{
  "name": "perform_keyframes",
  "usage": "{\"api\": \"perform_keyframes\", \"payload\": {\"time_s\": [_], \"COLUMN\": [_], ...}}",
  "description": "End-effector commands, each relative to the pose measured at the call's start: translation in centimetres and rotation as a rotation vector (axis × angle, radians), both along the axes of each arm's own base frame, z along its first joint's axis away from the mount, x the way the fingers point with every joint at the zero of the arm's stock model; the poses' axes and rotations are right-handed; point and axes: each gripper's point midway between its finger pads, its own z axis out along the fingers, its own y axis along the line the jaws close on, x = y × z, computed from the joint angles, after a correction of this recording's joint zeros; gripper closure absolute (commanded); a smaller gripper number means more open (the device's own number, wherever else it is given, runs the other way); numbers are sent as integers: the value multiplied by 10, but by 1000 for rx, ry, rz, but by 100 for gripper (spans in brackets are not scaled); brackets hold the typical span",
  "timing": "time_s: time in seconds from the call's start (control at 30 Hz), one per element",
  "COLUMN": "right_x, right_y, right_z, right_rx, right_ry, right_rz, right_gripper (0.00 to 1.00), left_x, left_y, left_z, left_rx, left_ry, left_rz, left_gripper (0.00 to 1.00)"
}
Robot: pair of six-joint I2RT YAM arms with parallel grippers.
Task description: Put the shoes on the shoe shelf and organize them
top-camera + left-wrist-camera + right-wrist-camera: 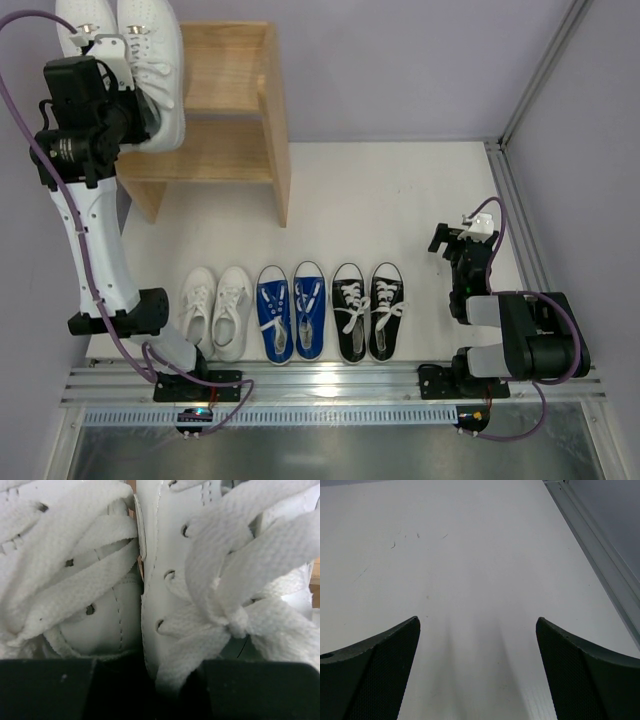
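A white pair of shoes (150, 50) is over the left part of the wooden shoe shelf (232, 150), toes pointing away. My left gripper (138, 112) is shut on it. In the left wrist view the fingers (45, 690) pinch the two shoes' inner walls (150, 605) together, and laces fill the frame. Whether the soles rest on the top tier I cannot tell. On the table in front stand another white pair (215, 312), a blue pair (290, 312) and a black pair (367, 312). My right gripper (470, 228) (477, 630) hangs open over bare table at the right.
The shelf's right side panel (280, 150) reaches toward the row of shoes. A metal rail (520, 220) runs along the table's right edge, close to the right arm. Lilac walls close the back and both sides.
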Motion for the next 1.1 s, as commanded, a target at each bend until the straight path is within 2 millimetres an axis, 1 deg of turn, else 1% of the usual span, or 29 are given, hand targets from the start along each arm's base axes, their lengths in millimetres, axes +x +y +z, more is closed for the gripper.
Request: {"api": "perform_keyframes", "payload": {"time_s": [0.0,0.07,0.2,0.23,0.3,0.37,0.4,0.47,0.5,0.53,0.6,0.63,0.67,0.73,0.77,0.87,0.93,0.97,1.07], "right_x": [5,5,5,5,5,5,5,5,5,5,5,5,5,5,5,5,5,5,5], "right_y": [1,1,1,1,1,1,0,1,1,1,0,1,1,1,1,1,1,2,2], "right_z": [19,19,19,19,19,19,19,19,19,19,19,19,19,19,19,19,19,19,19], "right_rx": [-2,-2,-2,-2,-2,-2,-3,-3,-2,-3,-3,-2,-2,-3,-3,-2,-2,-2,-2], "right_ry": [-79,-79,-78,-79,-78,-79,-79,-79,-79,-78,-79,-79,-79,-78,-79,-79,-78,-78,-79], "right_rz": [4,7,7,4,4,7,4,6,4,6,4,4,6,6,7,6,6,7,9], "right_gripper": [3,2,3,3,3,3,3,2,3,3,2,3,3,3,3,3,3,2,3], "left_x": [-24,-19,-17,-18,-15,-9,-3,2,-1,5,6,7,0,-2,-5,-14,-13,-9,2], "left_y": [14,20,40,42,45,43,41,38,36,36,39,41,43,45,46,50,50,50,49], "left_z": [132,136,151,154,155,147,132,116,113,102,102,103,118,127,139,158,160,156,135], "left_rx": [154,203,246,248,238,218,195,167,154,142,147,159,167,175,181,208,214,218,198], "left_ry": [-458,-466,-512,-525,-534,-511,-465,-415,-409,-386,-391,-390,-429,-451,-491,-559,-566,-553,-483], "left_rz": [44,59,139,148,162,151,140,123,120,118,131,139,157,166,176,203,202,197,179], "left_gripper": [100,100,100,100,100,100,100,100,100,100,100,100,100,100,100,100,100,100,100]}}
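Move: The left hand already holds the white pair with the laced uppers, toes forward. The place for them, the left part of the shelf's top board, lies about 15 cm ahead, 3 cm left and 10 cm below. The shelf's right side panel is some 26 cm right and 15 cm ahead. The lower board's middle is 15 cm ahead, 8 cm right and 28 cm down. From the idle right hand, that top-board place is roughly 75 cm left, 16 cm ahead and 26 cm up. Leftward and up, the left hand carries the white pair about 4 cm across and 3 cm higher towards the left end of the top board, tilting its left side up some 10 degrees. It then dips nearly to its starting height and rises again, ending roughly 5 cm left. The wrist turns slightly counter-clockwise; the fingers keep their hold. ##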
